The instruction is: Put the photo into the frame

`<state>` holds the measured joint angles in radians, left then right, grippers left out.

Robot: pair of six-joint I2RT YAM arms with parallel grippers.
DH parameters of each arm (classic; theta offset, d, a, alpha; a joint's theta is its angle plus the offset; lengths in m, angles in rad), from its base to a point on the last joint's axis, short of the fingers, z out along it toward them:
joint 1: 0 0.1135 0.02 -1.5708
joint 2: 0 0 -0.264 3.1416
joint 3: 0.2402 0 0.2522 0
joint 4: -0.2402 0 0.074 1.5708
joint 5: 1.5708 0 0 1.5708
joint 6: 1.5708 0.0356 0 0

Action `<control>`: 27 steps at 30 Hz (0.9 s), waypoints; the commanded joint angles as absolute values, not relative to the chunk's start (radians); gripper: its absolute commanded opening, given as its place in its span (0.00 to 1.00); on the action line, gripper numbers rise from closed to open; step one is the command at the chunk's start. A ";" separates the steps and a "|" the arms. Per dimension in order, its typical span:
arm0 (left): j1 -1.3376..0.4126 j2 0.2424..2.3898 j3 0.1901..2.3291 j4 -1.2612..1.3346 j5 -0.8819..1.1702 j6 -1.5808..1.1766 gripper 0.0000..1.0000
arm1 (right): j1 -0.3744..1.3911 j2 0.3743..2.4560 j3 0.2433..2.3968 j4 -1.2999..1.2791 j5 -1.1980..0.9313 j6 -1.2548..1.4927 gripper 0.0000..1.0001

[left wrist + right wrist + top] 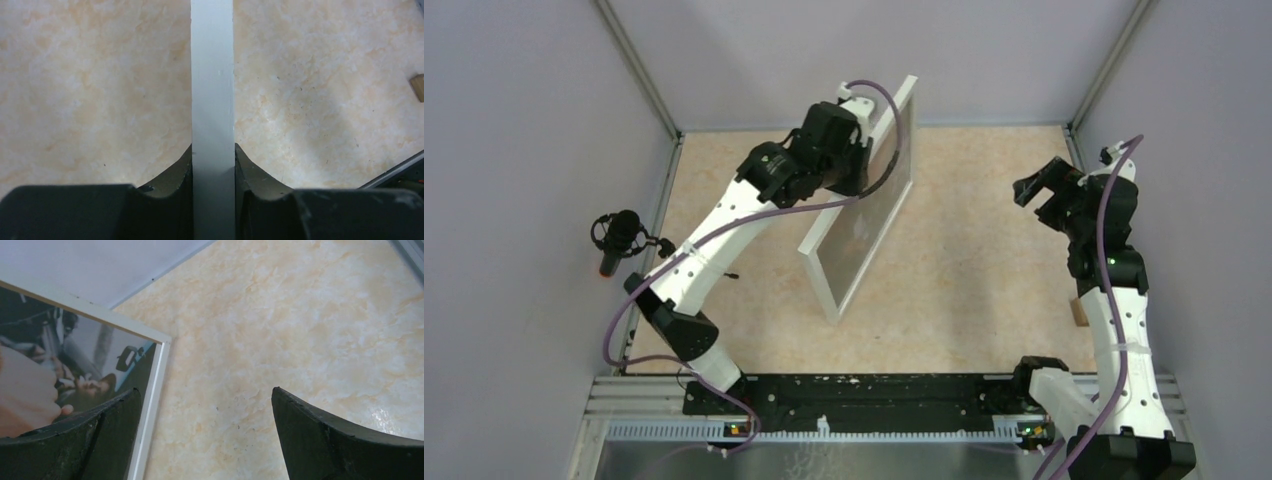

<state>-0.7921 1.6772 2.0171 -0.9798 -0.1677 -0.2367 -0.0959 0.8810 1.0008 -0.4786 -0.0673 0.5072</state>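
The frame (820, 268), a large rectangle of white strips, stands on edge, tilted, near the middle of the table with its face turned to the right. My left gripper (876, 135) is shut on its upper strip. In the left wrist view that strip (212, 75) runs straight up between the two dark fingers of the left gripper (213, 155). My right gripper (1036, 185) hangs open at the right, apart from the frame. In the right wrist view the right gripper (205, 390) has only table between its fingers, and the frame's corner (155, 370) encloses the photo (60, 365), dark with orange-brown patches.
The tabletop (984, 260) is pale marbled beige, closed in by grey walls. A small brown piece (1079, 312) lies at the table's right edge behind my right arm, also seen as a brown piece (418, 87) in the left wrist view. A black microphone (614, 240) stands off the left side.
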 commanded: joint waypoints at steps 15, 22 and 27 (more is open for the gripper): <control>-0.143 1.317 1.240 -0.227 0.586 -0.684 0.00 | -0.104 0.913 0.968 -0.388 -0.109 0.496 0.99; -0.020 1.391 1.152 -0.232 0.474 -0.541 0.00 | -0.104 0.918 0.963 -0.379 -0.122 0.496 0.99; 0.031 1.518 1.153 -0.210 0.496 -0.490 0.00 | -0.104 0.922 0.961 -0.375 -0.132 0.495 0.99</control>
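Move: The left gripper already grips the top long edge of the frame. The framed photo hangs nearly upright, its middle about 14 cm below and 3 cm ahead of the hand. It is bound for the clear table some 5 cm ahead, 10 cm to the hand's left and 32 cm down. The black tripod stands about 38 cm left and 3 cm back, also 30 cm below. From the right hand, that clear patch lies roughly 42 cm left, 5 cm ahead and 27 cm down. Keep the left gripper shut on the frame's long edge and sweep that edge to the left by about 18 cm, sinking some 11 cm towards the table and easing forward as you go. Meanwhile roll the hand some 35 degrees, left side down, and turn it counter-clockwise, to lean the frame over with the photo side up. ##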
